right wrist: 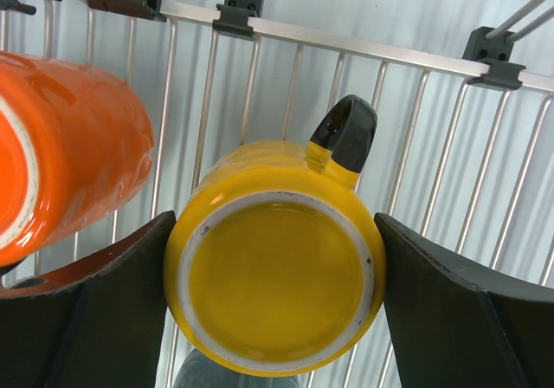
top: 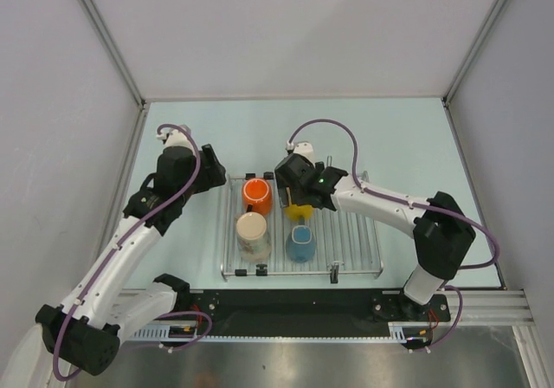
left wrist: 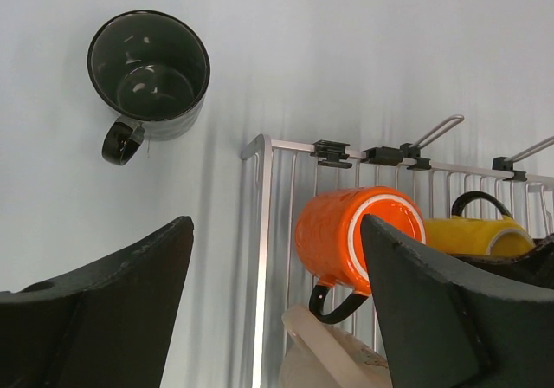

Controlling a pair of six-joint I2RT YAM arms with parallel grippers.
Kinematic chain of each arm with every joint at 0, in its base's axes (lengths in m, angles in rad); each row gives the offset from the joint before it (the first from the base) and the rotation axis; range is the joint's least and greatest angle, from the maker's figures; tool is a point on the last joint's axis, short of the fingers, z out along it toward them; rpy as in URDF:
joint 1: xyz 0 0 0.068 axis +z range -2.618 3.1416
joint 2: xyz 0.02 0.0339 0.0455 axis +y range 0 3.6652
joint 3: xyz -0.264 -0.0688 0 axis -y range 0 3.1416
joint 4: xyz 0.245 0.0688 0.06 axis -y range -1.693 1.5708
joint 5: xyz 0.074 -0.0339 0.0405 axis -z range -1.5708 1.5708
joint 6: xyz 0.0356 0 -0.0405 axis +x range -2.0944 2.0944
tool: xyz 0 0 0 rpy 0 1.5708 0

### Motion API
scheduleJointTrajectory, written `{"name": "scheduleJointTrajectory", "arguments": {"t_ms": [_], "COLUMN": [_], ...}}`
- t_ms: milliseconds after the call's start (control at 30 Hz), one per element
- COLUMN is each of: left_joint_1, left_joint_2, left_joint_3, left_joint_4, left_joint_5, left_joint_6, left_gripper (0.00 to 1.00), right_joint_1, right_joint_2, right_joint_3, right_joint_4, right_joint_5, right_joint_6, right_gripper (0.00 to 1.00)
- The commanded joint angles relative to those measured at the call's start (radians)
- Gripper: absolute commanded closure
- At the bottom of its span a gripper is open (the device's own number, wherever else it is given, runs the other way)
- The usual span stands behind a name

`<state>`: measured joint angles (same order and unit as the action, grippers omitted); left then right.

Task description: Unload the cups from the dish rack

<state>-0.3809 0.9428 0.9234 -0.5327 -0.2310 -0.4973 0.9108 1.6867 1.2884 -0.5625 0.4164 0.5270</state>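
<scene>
The silver dish rack (top: 363, 271) holds an orange cup (top: 257, 195), a cream cup (top: 252, 235), a blue cup (top: 300, 243) and a yellow cup (top: 300, 211). The yellow cup (right wrist: 275, 271) stands upside down on the bars with its base toward the camera. My right gripper (right wrist: 273, 275) is shut on it, one finger against each side. A dark cup (left wrist: 149, 66) stands upright on the table, left of the rack's far corner. My left gripper (left wrist: 277, 275) hangs open over the rack's left edge, with nothing between its fingers and the orange cup (left wrist: 355, 236) just beyond.
Upright wire posts (left wrist: 441, 130) with black clips line the rack's far edge. The blue cup (right wrist: 216, 375) lies right below the yellow one. White walls close in the table on three sides.
</scene>
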Motion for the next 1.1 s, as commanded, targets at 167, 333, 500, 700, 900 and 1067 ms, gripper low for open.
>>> {"name": "scheduleJointTrajectory", "arguments": {"t_ms": [167, 333, 500, 700, 900, 1067], "left_joint_1": [-0.006, -0.006, -0.006, -0.007, -0.006, -0.006], "left_joint_2": [0.027, 0.025, 0.019, -0.029, -0.058, -0.082], "left_joint_3": [0.014, 0.029, 0.025, -0.012, -0.055, -0.129], "left_joint_4": [0.034, 0.043, 0.086, 0.236, 0.422, 0.62], "left_joint_5": [0.007, 0.015, 0.09, 0.275, 0.491, 0.65], "left_joint_6": [-0.021, -0.024, -0.066, -0.095, -0.142, -0.231], "left_gripper": [0.15, 0.13, 0.15, 0.14, 0.14, 0.14], "right_joint_1": [-0.007, -0.046, -0.156, -0.334, -0.409, -0.432], "right_joint_2": [-0.177, -0.22, -0.368, -0.513, -0.593, -0.582], "right_joint_3": [0.078, 0.127, 0.03, -0.19, -0.325, -0.409], "right_joint_4": [-0.01, -0.03, 0.125, 0.433, 0.78, 1.088], "right_joint_5": [0.019, 0.007, -0.229, -0.602, -0.869, -0.985], "right_joint_6": [-0.047, -0.055, 0.002, 0.129, 0.298, 0.505], "right_gripper": [1.0, 1.0, 1.0, 1.0, 1.0, 1.0]}}
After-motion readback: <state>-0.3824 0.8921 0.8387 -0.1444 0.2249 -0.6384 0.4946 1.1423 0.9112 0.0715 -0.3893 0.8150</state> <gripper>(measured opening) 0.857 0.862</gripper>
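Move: The right hand already grips the yellow cup in the rack, with the left gripper it is bound for about 21 cm to its left and some 10 cm higher, roughly level fore and aft. The orange cup stands about 11 cm to the right hand's left, and the blue cup some 13 cm straight back. From the empty left hand the yellow cup lies about 22 cm to the right and 10 cm below. Keeping its grip, the right hand draws the yellow cup nearly 18 cm up out of the rack, straying about 6 cm right before easing half of that back, while it rolls some 60 degrees, left side rising, so the fingers swing from downward to leftward and the cup's open mouth faces the left gripper. Halfway through, the left hand sets off to its right and up, about 9 and 7 cm, its open fingers turning rightward towards the cup without touching it. ##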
